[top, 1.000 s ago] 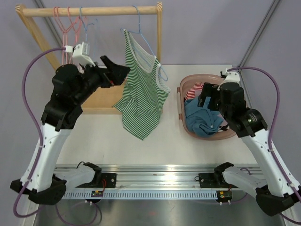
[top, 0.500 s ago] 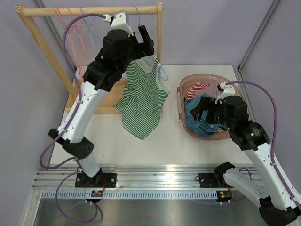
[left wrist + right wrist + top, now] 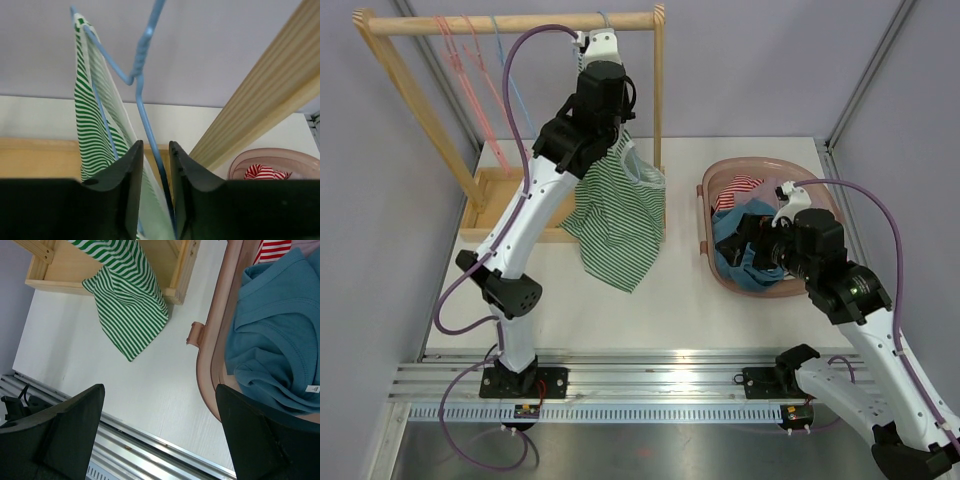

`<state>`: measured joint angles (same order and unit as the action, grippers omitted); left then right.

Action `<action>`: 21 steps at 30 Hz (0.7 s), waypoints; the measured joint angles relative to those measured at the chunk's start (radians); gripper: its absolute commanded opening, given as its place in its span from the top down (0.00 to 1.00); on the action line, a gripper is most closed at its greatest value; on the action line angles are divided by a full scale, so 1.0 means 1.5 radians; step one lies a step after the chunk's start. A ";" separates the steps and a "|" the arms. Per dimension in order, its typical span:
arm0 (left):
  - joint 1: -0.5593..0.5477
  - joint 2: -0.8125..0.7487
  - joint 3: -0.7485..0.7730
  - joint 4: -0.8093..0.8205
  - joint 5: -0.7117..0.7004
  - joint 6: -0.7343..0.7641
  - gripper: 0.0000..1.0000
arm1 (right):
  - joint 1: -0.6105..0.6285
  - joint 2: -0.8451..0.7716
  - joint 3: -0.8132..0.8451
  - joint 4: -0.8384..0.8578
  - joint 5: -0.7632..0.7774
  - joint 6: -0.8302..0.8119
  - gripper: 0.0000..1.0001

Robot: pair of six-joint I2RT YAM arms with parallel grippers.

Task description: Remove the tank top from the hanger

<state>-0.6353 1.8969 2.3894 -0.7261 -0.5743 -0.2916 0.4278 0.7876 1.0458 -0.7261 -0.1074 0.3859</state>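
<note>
A green-and-white striped tank top (image 3: 620, 215) hangs on a blue wire hanger (image 3: 142, 100) hooked over the wooden rail (image 3: 500, 24). My left gripper (image 3: 618, 110) is raised to the hanger, just under the rail. In the left wrist view its jaws (image 3: 156, 150) stand narrowly apart, with the hanger wire and the top's strap (image 3: 90, 135) between them; the wire touches only the right finger. My right gripper (image 3: 760, 245) is wide open and empty, low over the table beside the basket (image 3: 160, 405). The top's hem also shows in the right wrist view (image 3: 132, 310).
A pink laundry basket (image 3: 710, 180) at the right holds a blue garment (image 3: 740, 270) and a red-striped one. Pink and blue empty hangers (image 3: 470, 50) hang at the rail's left end. The wooden rack base (image 3: 490, 205) lies behind the top.
My left arm has swung from the left side up to the hanger and its jaws have narrowed around the wire. The tank top has swung slightly. My right gripper drifted a little lower and nearer.
</note>
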 measured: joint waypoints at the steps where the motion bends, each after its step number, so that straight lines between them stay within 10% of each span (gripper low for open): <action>1: 0.002 -0.001 0.000 0.000 -0.003 0.003 0.85 | 0.000 0.000 -0.001 0.002 -0.004 0.000 0.01; 3: 0.009 -0.003 -0.001 -0.002 -0.005 0.003 1.00 | 0.000 0.000 -0.003 0.004 -0.011 0.001 0.01; 21: 0.064 -0.149 -0.018 -0.081 0.086 0.020 1.00 | 0.000 0.027 -0.005 0.042 -0.051 0.007 0.01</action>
<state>-0.5400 1.6733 2.3631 -0.8471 -0.4450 -0.2615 0.4278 0.8288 1.0389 -0.6632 -0.1844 0.3965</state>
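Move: The blue hanger's near arm already runs between the left hand's half-closed fingers, practically at the hand point. Its striped tank top hangs about 5 cm ahead, 2 cm to the left and 18 cm below. The rack's right post rises roughly 9 cm ahead and 7 cm to the right; an empty blue hanger hangs some 15 cm left and 6 cm ahead. From the right hand, the held hanger arm lies about 25 cm ahead, 20 cm left and 17 cm higher. Leftward first, about 5 cm away from the rack's right post, the left hand shuts its fingers on the hanger's near arm and pinches the bare wire. It then keeps that grip while curving back towards its base and up, some 6 cm each way, still easing left, the wrist hardly turning. ##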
